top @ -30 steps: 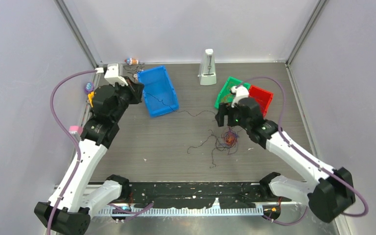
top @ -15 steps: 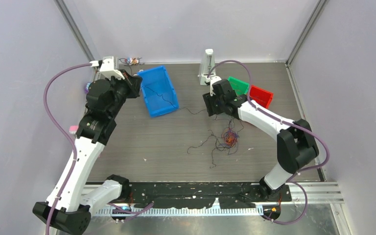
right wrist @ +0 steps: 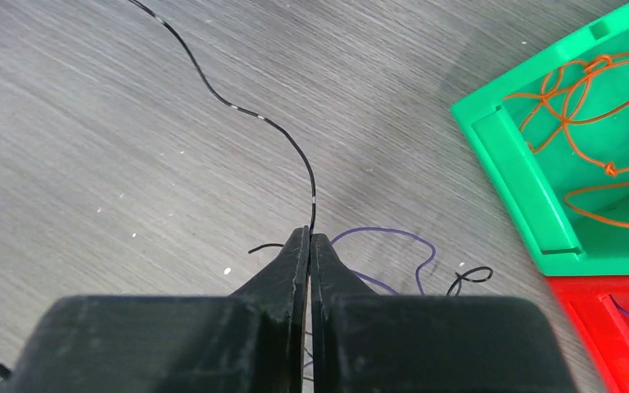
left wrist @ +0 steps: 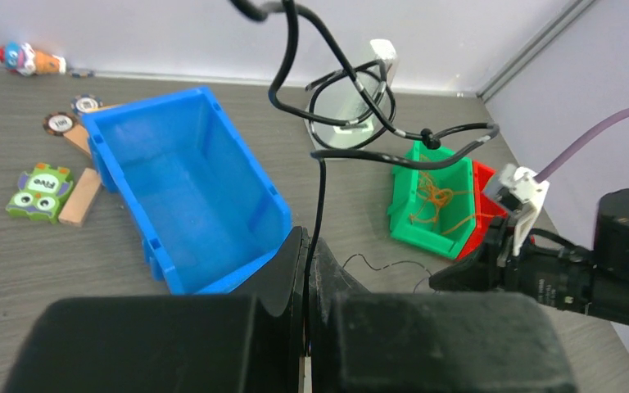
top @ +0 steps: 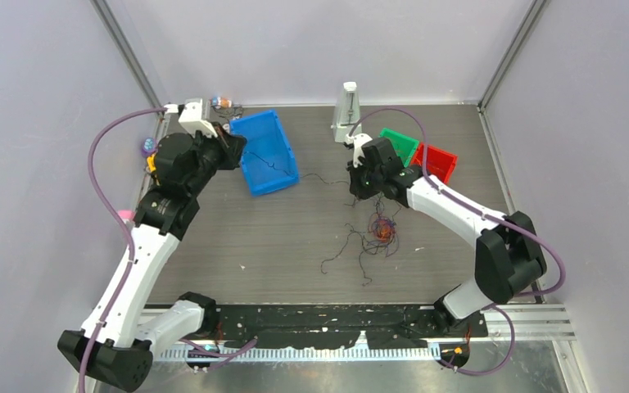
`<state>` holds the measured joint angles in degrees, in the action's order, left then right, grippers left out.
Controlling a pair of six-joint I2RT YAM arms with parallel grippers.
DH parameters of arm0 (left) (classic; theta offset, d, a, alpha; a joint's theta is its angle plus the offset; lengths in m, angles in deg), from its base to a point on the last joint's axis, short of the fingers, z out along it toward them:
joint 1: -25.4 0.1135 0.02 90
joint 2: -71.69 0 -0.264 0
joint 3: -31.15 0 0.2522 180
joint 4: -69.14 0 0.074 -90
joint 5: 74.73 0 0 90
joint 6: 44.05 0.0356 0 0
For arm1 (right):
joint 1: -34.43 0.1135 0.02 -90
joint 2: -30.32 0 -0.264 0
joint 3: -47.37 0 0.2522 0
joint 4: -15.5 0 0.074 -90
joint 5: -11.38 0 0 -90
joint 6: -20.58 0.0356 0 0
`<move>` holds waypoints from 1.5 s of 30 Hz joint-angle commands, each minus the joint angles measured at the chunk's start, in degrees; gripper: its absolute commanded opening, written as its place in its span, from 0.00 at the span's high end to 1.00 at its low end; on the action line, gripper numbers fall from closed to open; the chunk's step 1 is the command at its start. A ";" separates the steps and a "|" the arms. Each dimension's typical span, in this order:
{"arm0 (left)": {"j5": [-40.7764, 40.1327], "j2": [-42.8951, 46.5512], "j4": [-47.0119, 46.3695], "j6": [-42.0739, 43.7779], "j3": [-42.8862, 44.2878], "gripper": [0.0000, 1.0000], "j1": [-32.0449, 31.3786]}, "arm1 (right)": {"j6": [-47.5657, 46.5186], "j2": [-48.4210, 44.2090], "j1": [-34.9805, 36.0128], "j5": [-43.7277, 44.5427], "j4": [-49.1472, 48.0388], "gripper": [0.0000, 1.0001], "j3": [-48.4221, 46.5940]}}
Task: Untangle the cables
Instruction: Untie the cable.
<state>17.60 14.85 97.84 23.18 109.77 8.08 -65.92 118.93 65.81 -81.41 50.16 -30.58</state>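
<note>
A thin black cable [top: 321, 178] runs from the blue bin [top: 266, 151] across the table to my right gripper [top: 357, 187]. In the right wrist view the right gripper [right wrist: 309, 235] is shut on this black cable [right wrist: 237, 108], just above the table, with a purple strand [right wrist: 393, 234] beside it. My left gripper [left wrist: 307, 241] is shut on the same black cable [left wrist: 321, 188], which rises from its jaws in loops; it hovers by the blue bin's left side. The knotted clump of orange, red and dark cables [top: 383, 232] lies on the table in front of the right gripper, with loose strands [top: 346, 246] trailing left.
A green bin [right wrist: 500, 164] holds orange cables [right wrist: 590, 106]; a red bin [top: 436, 160] adjoins it. A white upright object [top: 347, 115] stands at the back wall. Small toys and blocks [left wrist: 45, 190] lie left of the blue bin [left wrist: 188, 188].
My right gripper moved a little left and down, then shut on the black cable. The left arm shifted slightly, still gripping its cable. The loose strands shifted a little.
</note>
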 commanded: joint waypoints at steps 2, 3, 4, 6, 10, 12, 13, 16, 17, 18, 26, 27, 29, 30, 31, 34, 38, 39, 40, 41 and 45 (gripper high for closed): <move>5.23 -0.96 -0.19 -0.69 -2.56 1.00 0.27 | 1.79 -6.00 0.01 -4.62 -4.96 0.95 3.03; 7.07 -1.61 -0.37 -1.07 -3.15 1.00 0.27 | 1.87 -6.57 0.01 -5.92 -5.76 0.95 3.33; 9.33 -2.39 -0.59 -1.58 -3.85 1.00 0.15 | 2.32 -7.88 0.00 -6.75 -6.30 0.95 4.04; 14.82 -4.43 -1.87 -2.51 -5.51 1.00 -0.47 | 3.14 -10.47 0.00 -9.34 -8.48 0.94 5.28; 26.61 -8.25 -13.70 -6.24 -11.65 1.00 -2.74 | 5.04 -15.51 0.00 -17.55 -11.91 0.95 6.60; 30.30 -10.09 -20.20 -6.84 -14.06 1.00 -4.60 | 5.86 -17.02 0.00 -20.34 -12.46 0.95 6.34; 31.79 -11.19 -22.19 -6.73 -14.69 1.00 -5.44 | 6.39 -17.57 -0.04 -20.95 -12.14 0.95 6.08; 34.18 -13.96 -25.39 -5.01 -14.97 0.93 -7.97 | 6.50 -17.60 -0.06 -24.86 -10.79 0.95 4.41; 34.41 -14.68 -26.23 -4.45 -15.06 0.89 -8.54 | 6.47 -17.27 0.01 -25.58 -10.01 0.95 4.11; 34.89 -15.24 -27.74 -4.50 -15.34 0.85 -8.91 | 6.49 -17.17 0.01 -26.87 -9.61 0.95 3.64; 36.51 -17.65 -31.19 0.58 -15.46 0.49 -12.43 | 7.09 -15.84 0.01 -30.39 -8.46 0.95 2.51; 35.53 -17.69 -29.76 2.27 -15.11 0.47 -13.02 | 7.11 -15.67 0.05 -30.73 -8.27 0.95 2.10; 33.41 -17.75 -27.43 5.39 -14.77 0.45 -14.22 | 7.20 -15.24 0.02 -31.26 -7.96 0.95 1.64; 32.57 -17.85 -26.79 6.73 -14.69 0.44 -14.64 | 7.32 -15.10 0.05 -31.47 -7.87 0.95 1.54; 31.84 -17.91 -26.37 7.58 -14.72 0.43 -14.92 | 7.36 -15.08 -0.02 -31.92 -7.72 0.95 1.35; 29.92 -18.32 -25.87 9.16 -14.76 0.41 -15.36 | 7.28 -15.06 0.13 -32.93 -7.20 0.95 0.58; 27.01 -18.96 -24.50 10.63 -14.07 0.39 -15.87 | 6.91 -14.88 0.03 -33.46 -6.06 0.95 -0.31; 26.06 -19.06 -24.25 9.82 -13.87 0.38 -15.86 | 6.77 -14.90 0.03 -33.35 -5.92 0.95 -0.36; 25.01 -19.20 -24.10 8.97 -13.88 0.38 -15.83 | 6.68 -14.98 0.06 -33.23 -5.86 0.95 -0.34; 24.52 -19.27 -24.38 7.63 -13.93 0.38 -15.52 | 6.55 -14.99 0.08 -33.20 -5.65 0.95 -0.33; 30.32 -19.75 -34.10 -4.59 -17.12 0.35 -12.09 | 6.44 -14.70 0.02 -32.81 -5.35 0.94 -0.11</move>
<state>45.01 -4.51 73.39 28.52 93.70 -6.78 -58.99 103.98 65.81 -113.27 45.00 -28.35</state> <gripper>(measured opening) 0.633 0.062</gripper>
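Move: The black cable runs between both closed grippers. Where the right hand pinches it, it lies about 25 cm to the left hand's right, 1 cm ahead and 24 cm below; the blue bin is 12 cm ahead of the left hand, 3 cm right and well below. From the right hand, just above the table, the tangle lies some 8 cm back and 7 cm right, and the green bin about 10 cm ahead and 8 cm right. The black cable, still pinched in the shut right gripper, is raised about 12 cm while being brought back and to the left, that wrist rolling some 30 degrees and turning counter-clockwise. The left hand lets go of its stretch, swinging right and down about 17 cm each way, turning clockwise and spreading its fingers around the cable beside the right fingertips. ##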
